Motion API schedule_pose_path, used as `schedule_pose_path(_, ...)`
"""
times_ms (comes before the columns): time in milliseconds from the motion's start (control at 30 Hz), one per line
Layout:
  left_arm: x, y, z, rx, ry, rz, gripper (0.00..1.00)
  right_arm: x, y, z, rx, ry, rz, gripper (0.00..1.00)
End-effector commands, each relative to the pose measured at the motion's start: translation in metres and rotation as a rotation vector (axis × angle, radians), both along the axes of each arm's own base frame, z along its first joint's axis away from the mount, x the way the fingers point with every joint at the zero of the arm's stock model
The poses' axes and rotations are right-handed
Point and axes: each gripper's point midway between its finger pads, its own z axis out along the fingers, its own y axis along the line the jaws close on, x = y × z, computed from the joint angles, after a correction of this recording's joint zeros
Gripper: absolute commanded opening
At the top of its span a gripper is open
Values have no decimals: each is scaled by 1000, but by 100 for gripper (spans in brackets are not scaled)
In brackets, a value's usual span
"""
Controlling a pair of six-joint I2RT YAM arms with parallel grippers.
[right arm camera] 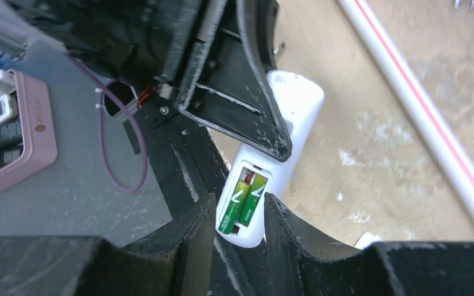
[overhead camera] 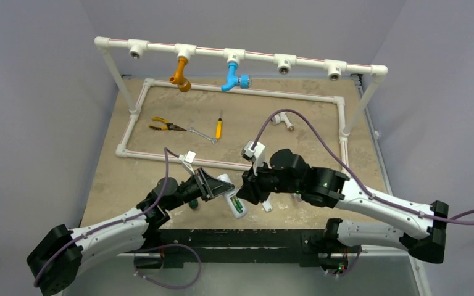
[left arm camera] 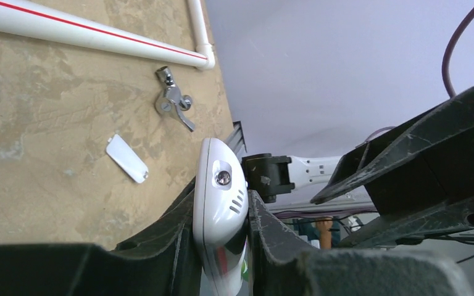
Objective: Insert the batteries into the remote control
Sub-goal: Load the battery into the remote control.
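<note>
The white remote control (right arm camera: 296,105) hangs well above the table's near edge, held by its sides in my left gripper (left arm camera: 221,206), which is shut on it. Its back faces up with the battery recess uncovered. Two green batteries (right arm camera: 244,198) lie side by side in the recess; in the top view the batteries (overhead camera: 237,204) show as a green patch. My right gripper (right arm camera: 239,223) hovers over the remote's lower end, open and holding nothing, one finger either side of the recess. In the top view the right gripper (overhead camera: 247,190) sits close against the remote (overhead camera: 231,192) and the left gripper (overhead camera: 212,185).
A small flat white cover plate (left arm camera: 126,158) lies on the table by the remote, also seen as the plate (overhead camera: 266,205). A white pipe frame (overhead camera: 234,92) with orange and blue taps rings the back. Pliers (overhead camera: 160,125), a wrench (overhead camera: 202,134), a yellow screwdriver (overhead camera: 219,127) and a metal fitting (left arm camera: 174,100) lie inside.
</note>
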Motion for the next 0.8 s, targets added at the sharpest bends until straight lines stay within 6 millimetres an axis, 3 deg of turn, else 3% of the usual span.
schedule_pose_path(0,-8,-7,46,-156,-37,-55,0,-2,-3,32,71,-241,168,34)
schedule_pose_path(233,-13,-7,58,-220,-16,-84,0,-44,3,61,251,-376,477,37)
schedule_pose_path(467,-14,-7,58,-222,-18,-90,0,-53,10,48,207,-415,654,34)
schedule_pose_path(567,-14,-6,55,-213,-17,-84,0,-63,8,49,267,-406,767,34)
schedule_pose_path(767,-14,-6,56,-210,-26,-81,0,-59,3,36,261,-430,803,31)
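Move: The two batteries, lying in the open bay of the remote control, are about 3 cm back of the right hand, 3 cm to its left and 3 cm below. On the table some 20 cm lower lie the battery cover, about 6 cm ahead and 9 cm right, and the green screwdriver, about 6 cm ahead and 19 cm left. From the left hand, which grips the remote's far end, the batteries are about 5 cm back, 4 cm right and 1 cm lower. The right fingertips end right at the batteries in the bay, parted about as before; whether they touch can't be made out. The right hand rises first, then swings back about 5 cm while turning some 40 degrees counter-clockwise and rolling, and sinks a little at the end. Meanwhile the left keeps its grip and lifts the remote about 3 cm, tilting it slightly. ##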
